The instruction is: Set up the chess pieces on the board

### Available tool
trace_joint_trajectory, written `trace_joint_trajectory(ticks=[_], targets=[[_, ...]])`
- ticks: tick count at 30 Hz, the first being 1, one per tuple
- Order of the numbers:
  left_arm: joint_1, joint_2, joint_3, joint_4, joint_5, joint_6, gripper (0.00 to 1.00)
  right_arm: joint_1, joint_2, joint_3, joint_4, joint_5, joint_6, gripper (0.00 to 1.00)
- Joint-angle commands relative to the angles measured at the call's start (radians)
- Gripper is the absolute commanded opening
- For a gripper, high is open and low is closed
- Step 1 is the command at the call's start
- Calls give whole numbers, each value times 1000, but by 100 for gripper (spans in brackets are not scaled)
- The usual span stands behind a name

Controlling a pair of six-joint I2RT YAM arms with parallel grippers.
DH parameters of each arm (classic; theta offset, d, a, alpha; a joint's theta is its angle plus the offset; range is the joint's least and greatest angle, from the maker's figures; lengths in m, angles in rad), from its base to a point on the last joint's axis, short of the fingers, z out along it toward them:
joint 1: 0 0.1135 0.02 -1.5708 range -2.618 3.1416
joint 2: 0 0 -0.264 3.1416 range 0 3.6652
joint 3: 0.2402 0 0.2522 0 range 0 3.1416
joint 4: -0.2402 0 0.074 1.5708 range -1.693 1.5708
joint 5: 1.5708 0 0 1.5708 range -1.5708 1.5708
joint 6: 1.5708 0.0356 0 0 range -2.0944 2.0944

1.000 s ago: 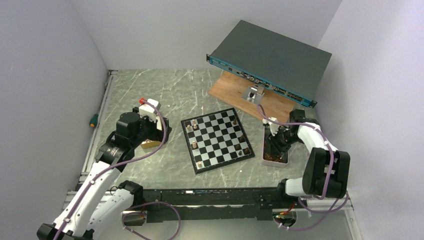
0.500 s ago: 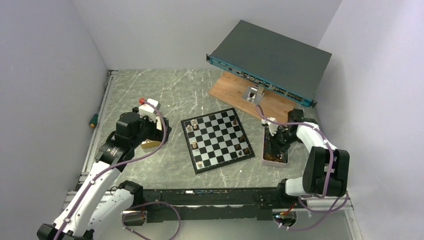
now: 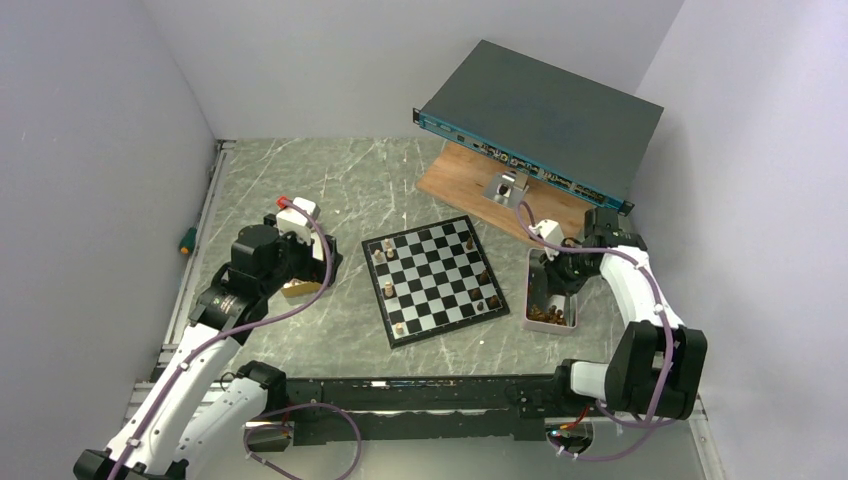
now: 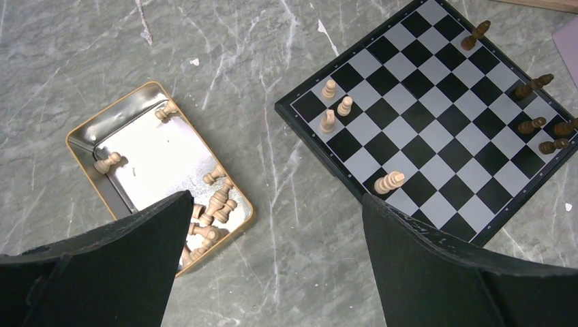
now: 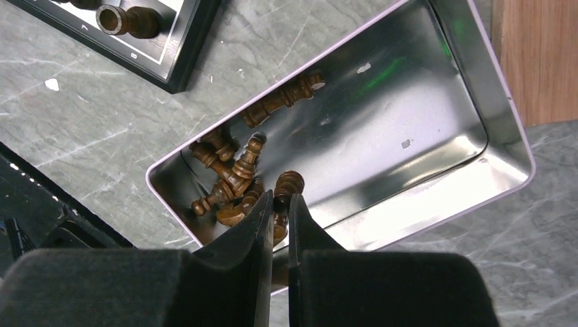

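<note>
The board (image 3: 432, 278) lies mid-table with a few light chess pieces (image 4: 345, 105) on its left side and dark ones (image 4: 531, 86) on its right. My left gripper (image 4: 275, 204) hangs open over bare marble between the board (image 4: 436, 116) and a gold-rimmed tin (image 4: 88, 136) of light pieces. My right gripper (image 5: 281, 197) is shut on a dark brown chess piece (image 5: 288, 185), held just above the silver tin (image 5: 477, 157). Several more dark pieces (image 5: 232, 174) lie in that tin's near corner.
A brown wooden plank (image 3: 520, 205) lies behind the board with a dark rack unit (image 3: 540, 120) propped on it and a small metal bracket (image 3: 503, 186). A green and orange tool (image 3: 186, 240) lies at the table's left edge. Grey walls close in both sides.
My right gripper has closed on a dark piece in the silver tin and lifted a little, its arm swinging back. The left arm has not moved.
</note>
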Motion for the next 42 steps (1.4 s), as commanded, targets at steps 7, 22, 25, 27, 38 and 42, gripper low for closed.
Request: trace_joint_trajectory(ticks=[7, 22, 25, 27, 38, 42], targets=[[14, -22, -10, 43, -18, -17, 100, 80, -73, 155, -102, -148, 14, 0], [37, -58, -24, 56, -52, -11, 100, 522, 125, 286, 80, -144, 134, 1], [39, -58, -25, 56, -53, -10, 100, 558, 165, 284, 127, -123, 152, 1], [40, -55, -24, 54, -52, -10, 100, 579, 194, 286, 145, -106, 163, 1], [47, -47, -23, 55, -45, -10, 100, 617, 308, 288, 222, -8, 220, 1], [48, -47, -24, 57, -41, -10, 100, 620, 322, 281, 238, 14, 232, 1]])
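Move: The right hand already holds a dark piece over the tray. The empty square it goes to, in the rank of dark pawns, lies about 18 cm left, 5 ahead and 4 below. The nearer pawn stands some 17 cm left and 2 ahead, a back-rank piece 15 left and 6 ahead; the tray's heap is about 5 cm behind, 1 left and 5 below. From the left hand that square is roughly 35 cm right, 2 ahead and 18 down. The right fingers keep their pinch on the dark piece while the hand swings left out of the tray area to the board, some 18 cm, arching up about 8 cm on the way and turning counter-clockwise about 25 degrees. Past the board's edge it sinks back down to nearly its starting height, easing about 4 cm forward towards the empty square beside the pawns. ##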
